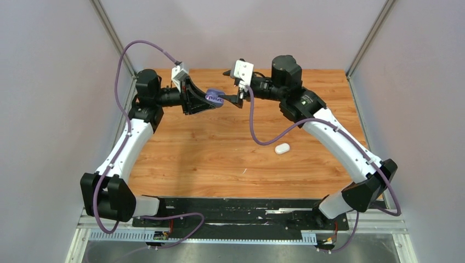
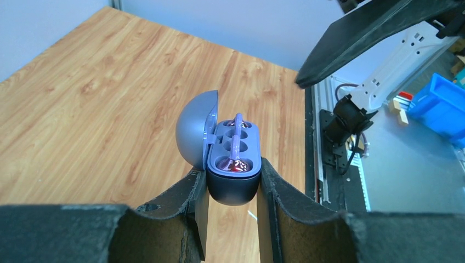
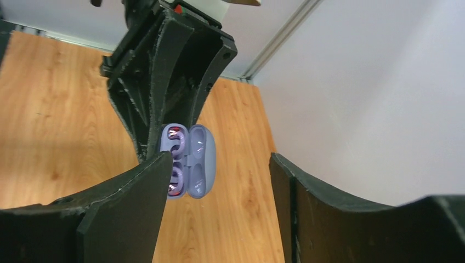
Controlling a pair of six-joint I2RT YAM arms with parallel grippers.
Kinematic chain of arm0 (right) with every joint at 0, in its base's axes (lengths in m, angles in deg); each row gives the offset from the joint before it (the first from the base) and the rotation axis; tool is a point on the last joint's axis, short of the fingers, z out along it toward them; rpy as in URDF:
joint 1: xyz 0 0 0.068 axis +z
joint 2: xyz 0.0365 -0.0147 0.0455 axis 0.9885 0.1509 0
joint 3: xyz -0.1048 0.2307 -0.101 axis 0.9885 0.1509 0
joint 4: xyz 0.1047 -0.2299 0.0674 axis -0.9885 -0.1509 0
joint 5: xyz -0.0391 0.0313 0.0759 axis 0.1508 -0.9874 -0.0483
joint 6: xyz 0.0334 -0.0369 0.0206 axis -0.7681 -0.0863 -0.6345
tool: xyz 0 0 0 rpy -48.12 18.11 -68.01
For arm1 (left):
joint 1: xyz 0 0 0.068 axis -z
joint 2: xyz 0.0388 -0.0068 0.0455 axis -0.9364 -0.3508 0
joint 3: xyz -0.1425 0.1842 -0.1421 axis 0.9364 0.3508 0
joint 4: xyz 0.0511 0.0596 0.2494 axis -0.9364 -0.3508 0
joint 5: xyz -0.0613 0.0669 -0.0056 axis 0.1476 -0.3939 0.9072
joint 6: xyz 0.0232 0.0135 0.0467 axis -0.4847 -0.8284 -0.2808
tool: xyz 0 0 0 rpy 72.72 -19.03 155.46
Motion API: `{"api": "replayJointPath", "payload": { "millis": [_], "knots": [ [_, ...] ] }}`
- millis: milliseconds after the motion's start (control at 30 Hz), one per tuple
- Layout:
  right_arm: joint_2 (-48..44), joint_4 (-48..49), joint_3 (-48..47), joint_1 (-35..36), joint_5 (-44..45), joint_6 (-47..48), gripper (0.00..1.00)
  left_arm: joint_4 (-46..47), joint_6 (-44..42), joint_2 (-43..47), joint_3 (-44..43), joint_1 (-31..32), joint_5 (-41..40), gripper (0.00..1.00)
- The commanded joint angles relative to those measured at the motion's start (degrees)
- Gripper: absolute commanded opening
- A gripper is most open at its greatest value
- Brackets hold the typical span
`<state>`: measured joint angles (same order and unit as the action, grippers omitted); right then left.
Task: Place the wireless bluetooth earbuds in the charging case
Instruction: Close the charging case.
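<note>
My left gripper (image 2: 233, 182) is shut on the dark lower half of a purple charging case (image 2: 233, 192), held in the air above the table. Its lid (image 2: 193, 133) stands open to the left. Two dark purple earbuds (image 2: 235, 164) sit in the case's wells, and both show red. From above, the case (image 1: 214, 97) hangs between the two arms at the back of the table. My right gripper (image 1: 231, 87) is open just right of it, with nothing between its fingers. In the right wrist view the case (image 3: 189, 160) lies just past the left fingertip (image 3: 153, 175).
A closed white oval case (image 1: 282, 148) lies on the wooden table (image 1: 208, 159) right of centre, near the right arm's purple cable (image 1: 253, 129). Grey walls and metal posts close in the table on three sides.
</note>
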<state>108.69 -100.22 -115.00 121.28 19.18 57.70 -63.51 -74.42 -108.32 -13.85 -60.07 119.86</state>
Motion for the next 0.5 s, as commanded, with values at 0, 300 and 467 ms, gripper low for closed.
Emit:
{"api": "replayJointPath", "payload": {
  "millis": [0,300,467],
  "knots": [
    [1.3,-11.31,-4.57,-2.44,-11.67,-7.85,0.7,-10.87,-13.59,0.13,-3.96,0.24,1.31,0.0],
    [8.24,-15.02,-7.19,-4.92,-16.9,-13.46,0.89,-37.37,-40.84,0.78,-9.72,4.34,-0.73,0.0],
    [9.7,-15.52,-7.91,-4.83,-20.73,-12.86,1.0,-32.91,-37.28,1.42,-8.15,5.62,-4.32,0.0]
  ]
}}
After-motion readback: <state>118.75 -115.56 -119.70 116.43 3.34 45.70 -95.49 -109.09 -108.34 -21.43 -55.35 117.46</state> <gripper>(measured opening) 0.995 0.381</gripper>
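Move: The left hand already grips the charging case at its fingertips, the case's middle about 1 cm to the right of that hand's point. From the right hand the open case lies roughly 5 cm below, some 2 cm back and 2 cm to the left. Its raised lid stands about 2 cm farther forward than the case; the left fingertips are about 2 cm to the left of the case, level with it in depth and height. The right hand edges back slightly, then sinks about 9 cm towards the charging case, rolling some 30 degrees so its forward side tips down while its fingers spread from about two-thirds to wide open, one coming down close behind the case body and the other well clear in front of the raised lid. The left hand keeps its hold on the case and brings it about 2 cm back and 2 cm down, tilting so its fingertips dip and its forward side rises. ##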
